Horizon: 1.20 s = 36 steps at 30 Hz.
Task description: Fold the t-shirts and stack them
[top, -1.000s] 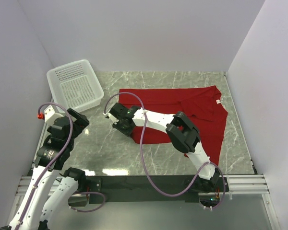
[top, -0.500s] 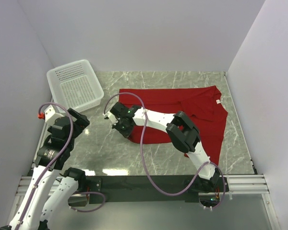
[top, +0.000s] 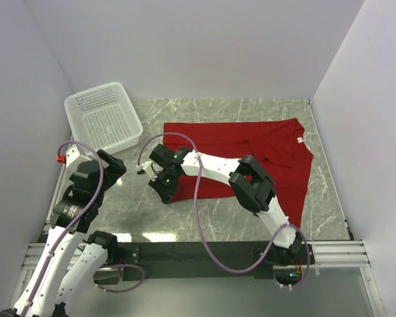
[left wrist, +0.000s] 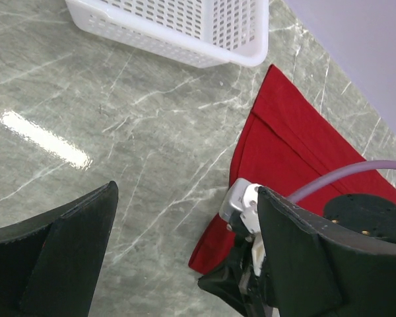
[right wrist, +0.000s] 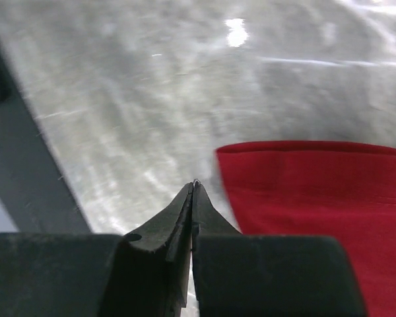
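One red t-shirt [top: 251, 142] lies partly folded on the marble table, with its white neck label at the right. In the right wrist view its near-left corner [right wrist: 317, 198] sits just right of my right gripper [right wrist: 194, 188]. That gripper is shut with no cloth between its fingers. From above, the right gripper [top: 164, 194] hovers at the shirt's near-left corner. My left gripper [left wrist: 185, 198] is open over bare table, left of the shirt [left wrist: 284, 145]. In the top view the left gripper [top: 112, 165] stands apart from the cloth.
A white mesh basket [top: 86, 99] stands at the table's far left corner; the left wrist view shows its near wall [left wrist: 204, 56]. Grey walls close in the table on three sides. The right arm's purple cable loops over the table's middle.
My right gripper has shut and moved toward the near left, from over the shirt's left part to its near-left corner. The left arm has barely shifted.
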### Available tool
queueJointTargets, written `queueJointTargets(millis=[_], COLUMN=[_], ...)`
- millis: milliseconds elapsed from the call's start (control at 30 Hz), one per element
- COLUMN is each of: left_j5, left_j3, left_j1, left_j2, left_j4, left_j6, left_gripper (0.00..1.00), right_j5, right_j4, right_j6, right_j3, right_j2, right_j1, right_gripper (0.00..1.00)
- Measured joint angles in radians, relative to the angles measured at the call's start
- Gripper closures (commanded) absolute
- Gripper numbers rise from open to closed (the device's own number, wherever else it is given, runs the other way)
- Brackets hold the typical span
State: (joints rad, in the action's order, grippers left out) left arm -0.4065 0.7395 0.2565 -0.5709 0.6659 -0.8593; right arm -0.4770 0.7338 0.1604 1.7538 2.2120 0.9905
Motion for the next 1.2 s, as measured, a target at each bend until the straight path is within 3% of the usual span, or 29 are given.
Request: queueJointTargets(millis=[33, 133, 367, 567, 667, 767, 933, 1100, 1200], left_j5=[0.004, 0.019, 0.127, 0.349, 0.459, 0.559, 0.664, 0.671, 0.668], left_j3=[-0.002, -0.013, -0.067, -0.208, -0.269, -0.297, -0.278, -0.207, -0.183], left_j1=[0.0, 0.0, 0.0, 0.0, 0.0, 0.003, 0.063, 0.159, 0.176], left_j2=[0.0, 0.006, 0.007, -0.1, -0.228, -0.398, -0.603, -0.727, -0.763], left_j4=[0.0, -0.012, -0.027, -0.114, -0.167, -0.238, -0.342, -0.39, -0.378], left_j6=[0.0, 0.0, -0.023, -0.085, -0.111, -0.13, -0.15, -0.159, -0.16], left_gripper=[0.08, 0.08, 0.14, 0.25, 0.29, 0.35, 0.36, 0.45, 0.46], right_j5=[-0.021, -0.066, -0.092, -0.161, -0.161, -0.144, -0.127, -0.112, -0.108], right_j4=[0.004, 0.02, 0.06, 0.081, 0.143, 0.202, 0.265, 0.27, 0.272], right_j6=[0.006, 0.027, 0.127, 0.397, 0.568, 0.686, 0.777, 0.779, 0.779], right_j3=[0.0, 0.002, 0.032, -0.315, -0.466, -0.59, -0.757, -0.842, -0.846], right_j2=[-0.006, -0.033, -0.179, -0.59, -0.767, -0.89, -0.989, -1.043, -1.071], right_j1=[0.0, -0.002, -0.079, -0.428, -0.608, -0.688, -0.805, -0.851, -0.859], right_gripper=[0.77, 0.59, 0.56, 0.55, 0.55, 0.55, 0.55, 0.55, 0.55])
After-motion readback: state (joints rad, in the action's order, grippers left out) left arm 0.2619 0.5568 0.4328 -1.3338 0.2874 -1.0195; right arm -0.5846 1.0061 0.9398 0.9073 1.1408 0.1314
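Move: The shirt's near-left corner lies about 20 cm below the open left hand, some 15 cm to its right and 2 cm back. The shirt's far-left corner is 31 cm ahead of that hand and 14 cm right, the basket some 30 cm ahead and 9 cm left. The near sleeve is the right hand's goal, 36 cm to its right, 3 cm back and slightly below; the near-left corner is barely 1 cm ahead and left of its shut fingertips. Both hands head for the shirt: the left swoops down about 19 cm and right some 16 cm to its near-left corner, fingers tipping down roughly 40 degrees and narrowing to about half open around the corner. The right lifts away, opening to nearly half, arcs far to the right over the shirt and sinks again, still above the near sleeve. ##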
